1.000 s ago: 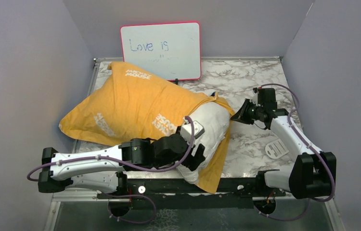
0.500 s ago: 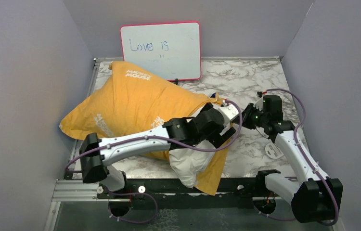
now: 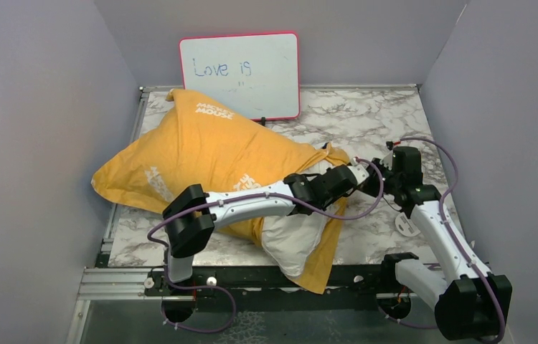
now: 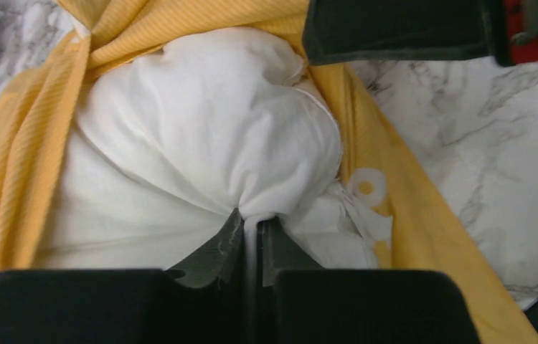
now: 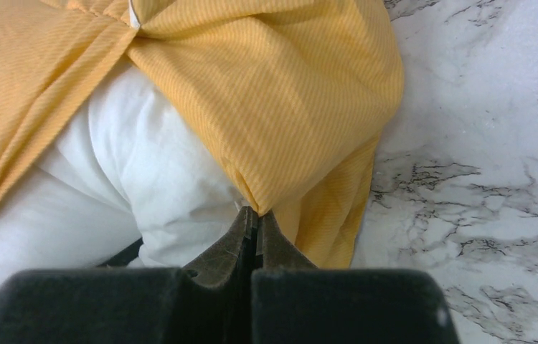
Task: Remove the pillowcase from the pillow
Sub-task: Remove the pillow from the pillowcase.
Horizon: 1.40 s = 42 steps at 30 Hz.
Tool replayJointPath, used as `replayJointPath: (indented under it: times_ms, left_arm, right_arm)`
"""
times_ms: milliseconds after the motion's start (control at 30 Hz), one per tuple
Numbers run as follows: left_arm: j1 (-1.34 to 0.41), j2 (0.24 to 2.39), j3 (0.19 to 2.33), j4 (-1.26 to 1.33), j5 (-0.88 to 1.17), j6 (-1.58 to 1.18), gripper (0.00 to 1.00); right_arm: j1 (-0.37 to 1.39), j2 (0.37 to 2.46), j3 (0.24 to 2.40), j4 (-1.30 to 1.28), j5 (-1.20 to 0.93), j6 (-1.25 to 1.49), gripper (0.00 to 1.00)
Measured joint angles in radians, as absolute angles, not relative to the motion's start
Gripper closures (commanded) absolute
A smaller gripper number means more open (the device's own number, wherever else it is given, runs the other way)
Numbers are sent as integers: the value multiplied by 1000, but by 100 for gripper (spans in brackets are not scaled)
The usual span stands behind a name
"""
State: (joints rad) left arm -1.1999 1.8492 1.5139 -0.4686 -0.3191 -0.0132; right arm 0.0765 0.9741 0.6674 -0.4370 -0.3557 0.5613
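Observation:
The yellow-orange pillowcase point(image 3: 201, 147) with white lettering lies across the left of the marble table, still around most of the pillow. Out of its open end bulges the white pillow point(image 3: 291, 240), which fills the left wrist view point(image 4: 201, 136). My left gripper point(image 3: 353, 175) reaches over to the right end, where its jaws point(image 4: 253, 218) pinch a fold of white pillow fabric. Just to the right, my right gripper point(image 3: 376, 180) is shut on the pillowcase's hem; the right wrist view shows yellow fabric point(image 5: 280, 93) pinched between its jaws point(image 5: 254, 213).
A pink-framed whiteboard point(image 3: 239, 75) leans on the back wall. A small white slotted disc point(image 3: 404, 223) lies on the table point(image 3: 366, 115) beside the right arm. Grey walls close in on both sides.
My left arm swung from the pillow's near side up and right to its far right end, opened wide, then closed on white fabric. The right gripper kept its hold and shifted slightly.

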Motion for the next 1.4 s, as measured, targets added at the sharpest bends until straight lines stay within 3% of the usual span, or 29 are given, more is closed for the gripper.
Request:
replayJointPath:
  times_ms: [200, 433, 800, 1033, 1100, 1167, 1300, 1400]
  left_arm:
    - [-1209, 1858, 1490, -469, -421, -49, 100]
    - [-1226, 1724, 1412, -448, -352, -66, 100]
    - [-1248, 1390, 1237, -402, -178, -65, 100]
    - [-1252, 1314, 1229, -390, -131, -68, 100]
    - [-1252, 1314, 1225, -384, -123, -69, 100]
    - [-1252, 1315, 1219, -376, -119, -71, 100]
    - [-1258, 1325, 1217, -368, -104, -91, 100]
    - [-1264, 1330, 1207, -369, -94, -97, 100]
  right_arm:
    - [76, 971, 667, -440, -325, 570, 99]
    - [50, 1054, 691, -442, -285, 588, 99]
    - [-9, 1314, 830, -418, -482, 625, 99]
    - [-20, 1460, 904, -355, -651, 604, 98]
    - [-25, 1468, 904, -345, -686, 589, 87]
    - [-28, 1466, 905, -346, -695, 575, 65]
    - [-49, 1411, 918, -341, -645, 543, 37]
    - [-59, 1304, 918, -352, -582, 533, 26]
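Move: The left hand's nearly shut fingers are right at a fold of the white pillow; the pillowcase edge that the right hand already pinches is about 5 cm farther forward and 5 cm to its right, at much the same height. The orange body of the pillowcase lies some 33 cm to the left hand's left, 9 cm forward and 6 cm lower. From the right hand the pillow fold is about 5 cm back and 5 cm to the left, roughly level. The left hand finishes closing on the pillow fold, then hauls it up about 10 cm and back towards the robot by about as much, drifting some 4 cm left and rolling some 20 degrees so its left side dips. The right hand, still pinching the pillowcase edge, first eases slightly right and down, then draws it forward some 7 cm, away from the pillow, before opening, letting go of the cloth and rising. ##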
